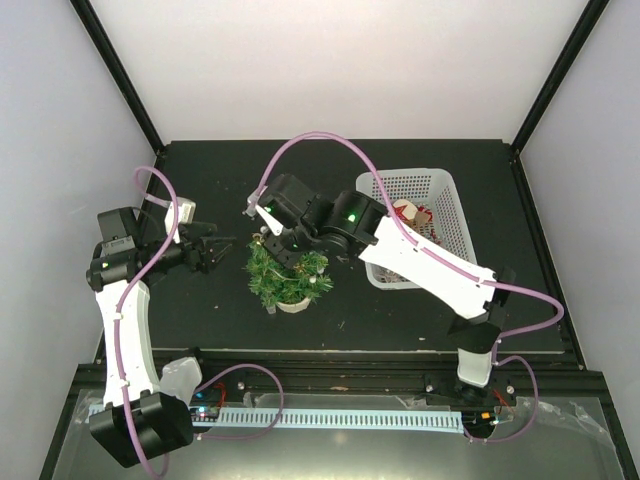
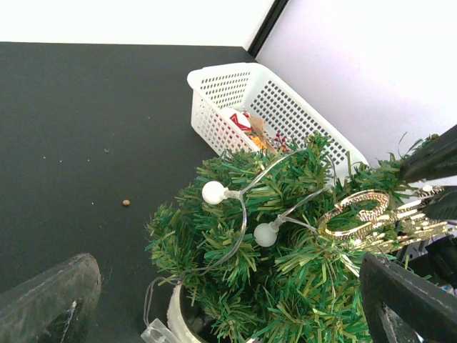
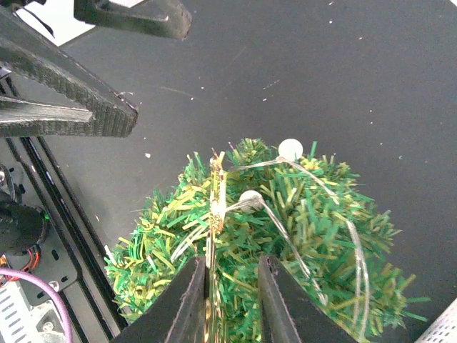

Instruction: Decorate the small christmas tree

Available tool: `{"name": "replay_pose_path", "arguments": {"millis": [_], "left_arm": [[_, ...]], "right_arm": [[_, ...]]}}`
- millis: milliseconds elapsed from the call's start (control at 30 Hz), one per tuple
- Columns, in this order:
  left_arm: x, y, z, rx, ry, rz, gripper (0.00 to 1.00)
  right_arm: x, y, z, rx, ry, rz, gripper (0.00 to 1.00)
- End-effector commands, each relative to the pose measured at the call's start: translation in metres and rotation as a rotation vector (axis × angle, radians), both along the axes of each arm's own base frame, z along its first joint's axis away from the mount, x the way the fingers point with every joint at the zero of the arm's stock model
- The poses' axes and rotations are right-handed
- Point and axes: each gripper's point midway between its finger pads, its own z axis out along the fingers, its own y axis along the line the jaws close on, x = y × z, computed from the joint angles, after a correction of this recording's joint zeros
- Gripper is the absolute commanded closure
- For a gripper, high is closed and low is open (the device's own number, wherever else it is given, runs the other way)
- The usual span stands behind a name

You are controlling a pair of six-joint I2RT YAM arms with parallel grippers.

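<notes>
The small christmas tree (image 1: 285, 272) stands mid-table on a pale round base (image 1: 293, 305), with a clear wire of white bulbs (image 2: 213, 192) draped over it. A flat gold ornament (image 3: 216, 193) stands upright between my right gripper's jaws at the tree's top, also seen as the gold ornament (image 2: 371, 214) in the left wrist view. My right gripper (image 3: 232, 293) hovers just over the tree (image 3: 300, 236), jaws slightly apart, and the ornament leans against one finger (image 3: 187, 300) without being pinched. My left gripper (image 1: 215, 250) is wide open beside the tree's left side, its fingers (image 2: 50, 300) clear of the branches (image 2: 285, 243).
A white mesh basket (image 1: 440, 200) with red, white and brown ornaments (image 2: 246, 125) stands right of the tree, under my right arm. A small crumb (image 2: 126, 202) lies on the black tabletop. The table's front rail (image 3: 50, 214) runs well clear of the tree.
</notes>
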Motion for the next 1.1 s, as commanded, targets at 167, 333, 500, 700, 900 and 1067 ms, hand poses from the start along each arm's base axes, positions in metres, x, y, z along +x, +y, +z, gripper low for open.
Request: {"name": "replay_pose_path", "arguments": {"millis": [167, 333, 500, 700, 900, 1067], "left_arm": [[0.000, 0.001, 0.006, 0.004, -0.029, 0.007, 0.01], [0.000, 0.001, 0.006, 0.008, -0.032, 0.010, 0.01], [0.000, 0.001, 0.006, 0.007, -0.029, 0.012, 0.01], [0.000, 0.002, 0.005, 0.006, -0.026, 0.013, 0.01], [0.000, 0.001, 0.006, 0.006, -0.027, 0.012, 0.01], [0.000, 0.001, 0.006, 0.006, -0.029, 0.012, 0.01]], "right_arm": [[-0.002, -0.020, 0.034, 0.060, -0.036, -0.025, 0.84], [-0.003, -0.018, 0.021, 0.033, -0.020, -0.017, 0.90], [-0.003, -0.015, 0.018, 0.031, -0.009, -0.009, 0.93], [-0.007, -0.016, 0.013, 0.024, 0.010, 0.003, 0.98], [-0.008, -0.015, 0.005, 0.007, 0.019, 0.007, 0.99], [-0.007, -0.012, -0.003, -0.009, 0.030, 0.010, 0.99]]}}
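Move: About 2 cm forward, 2 cm left and 2 cm below the right hand is the gold ornament's middle, its near end between the slightly open fingers. The tree's middle lies some 5 cm back and 4 cm right of that hand, 8 cm lower, and the white basket roughly 12 cm ahead and 32 cm right, 17 cm lower. From the left hand the ornament is about 9 cm right, roughly level in forward reach and height. Rising about 2.5 cm and drawing just over 1 cm to the right, the right hand backs its parted fingers off along the gold ornament, then shuts them while sinking again by some 1.5 cm. The closed tips end at the ornament's near end, over the tree's foliage; whether they pinch it can't be seen. ##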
